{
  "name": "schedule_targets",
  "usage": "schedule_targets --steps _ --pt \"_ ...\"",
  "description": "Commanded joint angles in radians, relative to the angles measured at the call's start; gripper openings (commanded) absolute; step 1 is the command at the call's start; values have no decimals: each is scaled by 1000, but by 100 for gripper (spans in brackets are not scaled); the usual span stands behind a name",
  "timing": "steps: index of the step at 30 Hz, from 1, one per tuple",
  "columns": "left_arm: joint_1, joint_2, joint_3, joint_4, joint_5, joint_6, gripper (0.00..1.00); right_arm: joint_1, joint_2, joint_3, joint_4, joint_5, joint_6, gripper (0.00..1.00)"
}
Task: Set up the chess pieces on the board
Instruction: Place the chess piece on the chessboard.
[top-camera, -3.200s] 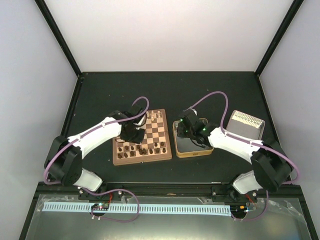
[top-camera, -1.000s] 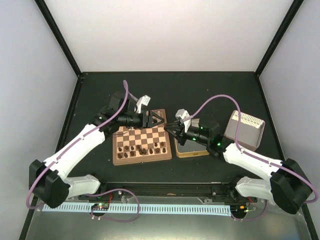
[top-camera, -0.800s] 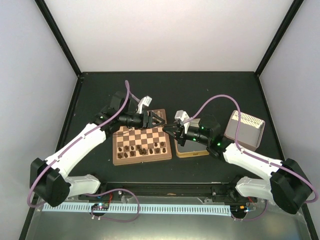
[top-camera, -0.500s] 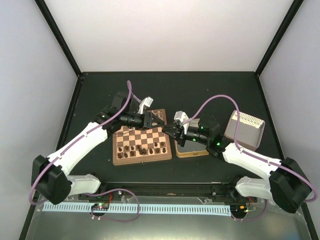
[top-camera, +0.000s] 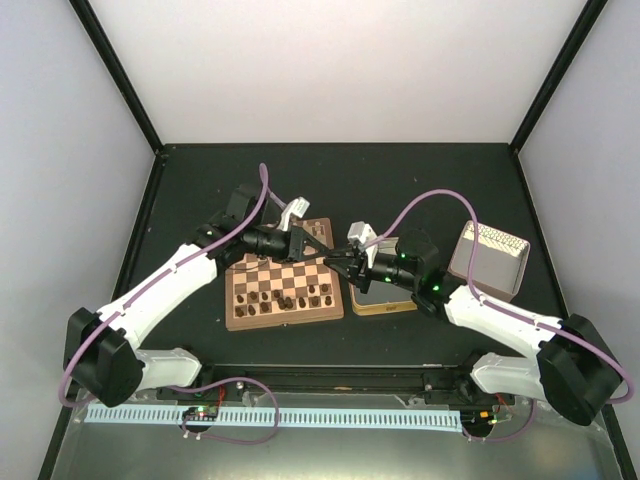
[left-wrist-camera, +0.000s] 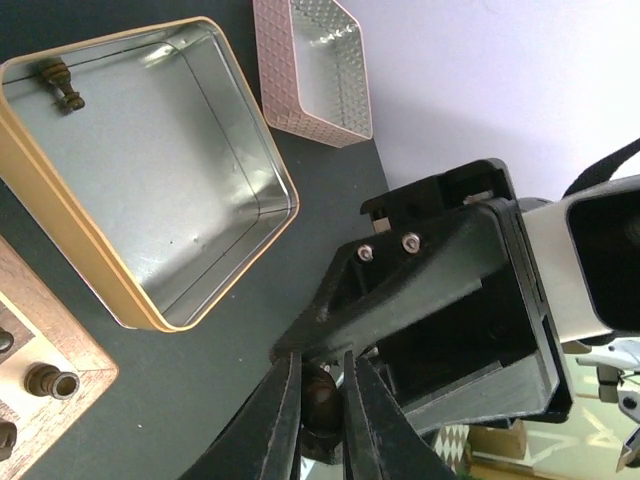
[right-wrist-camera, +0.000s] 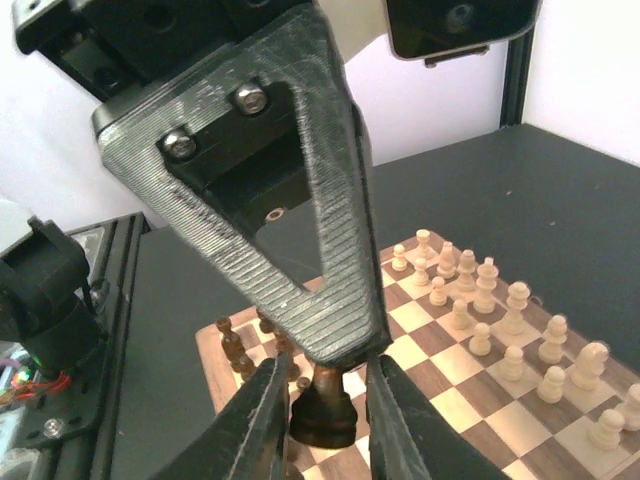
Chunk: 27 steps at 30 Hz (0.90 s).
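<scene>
Over the right edge of the board (top-camera: 285, 322) my two grippers meet tip to tip. My left gripper (left-wrist-camera: 320, 400) is shut on the top of a dark brown chess piece (right-wrist-camera: 322, 410). My right gripper (right-wrist-camera: 325, 420) straddles that piece's base, its jaws open a little with a thin gap on each side. From the top view the meeting point is the left gripper (top-camera: 328, 257) against the right gripper (top-camera: 338, 259). More dark chess pieces (right-wrist-camera: 235, 345) stand at the board's near rows. One dark piece (left-wrist-camera: 62, 82) lies in the metal tin (left-wrist-camera: 215, 30).
Cream chessmen (right-wrist-camera: 480, 285) line the board's far rows. The gold-rimmed tin (top-camera: 385, 305) sits just right of the board, under my right arm. A pink patterned tray (top-camera: 487, 260) stands further right. Black frame posts border the table.
My left gripper reached right to the right gripper and closed on the dark piece it held. The right gripper's jaws have eased apart slightly.
</scene>
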Motion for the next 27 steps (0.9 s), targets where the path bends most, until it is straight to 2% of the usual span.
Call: schedule_targets --steps 1,2,6,7,11,15,27 --pt "-8 -6 4 -12 -17 28 4 2 -1 26 -6 78 38 33" --pt "-8 -10 9 -33 -62 43 3 2 -9 20 -23 97 51 43" --pt "-8 -13 29 -150 -328 121 3 1 -60 -41 -65 150 114 59" --pt "-10 -4 32 -183 -395 136 4 1 -78 -60 -69 166 147 60" --pt "-19 53 34 -264 -580 180 4 1 -132 -107 -136 320 261 61" --pt "-41 118 35 -314 -664 203 4 1 -139 -93 -250 468 346 60" --pt "-57 273 50 -380 -721 257 4 -2 -66 -73 -297 536 416 59"
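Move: The left hand's dark piece is bound for the empty pawn squares: some 8 cm to its left, level fore and aft, about 20 cm below. The nearest standing pawns are roughly 10 cm and 3 cm to its left, at the same reach. For the right hand, the last dark piece lies in the tray about 8 cm ahead, 9 cm right and 22 cm down; the tray's middle is 2 cm ahead, 12 cm right. Right fingers open off the piece and back away about 8 cm rightward; left lowers it 16 cm, tipping down. ##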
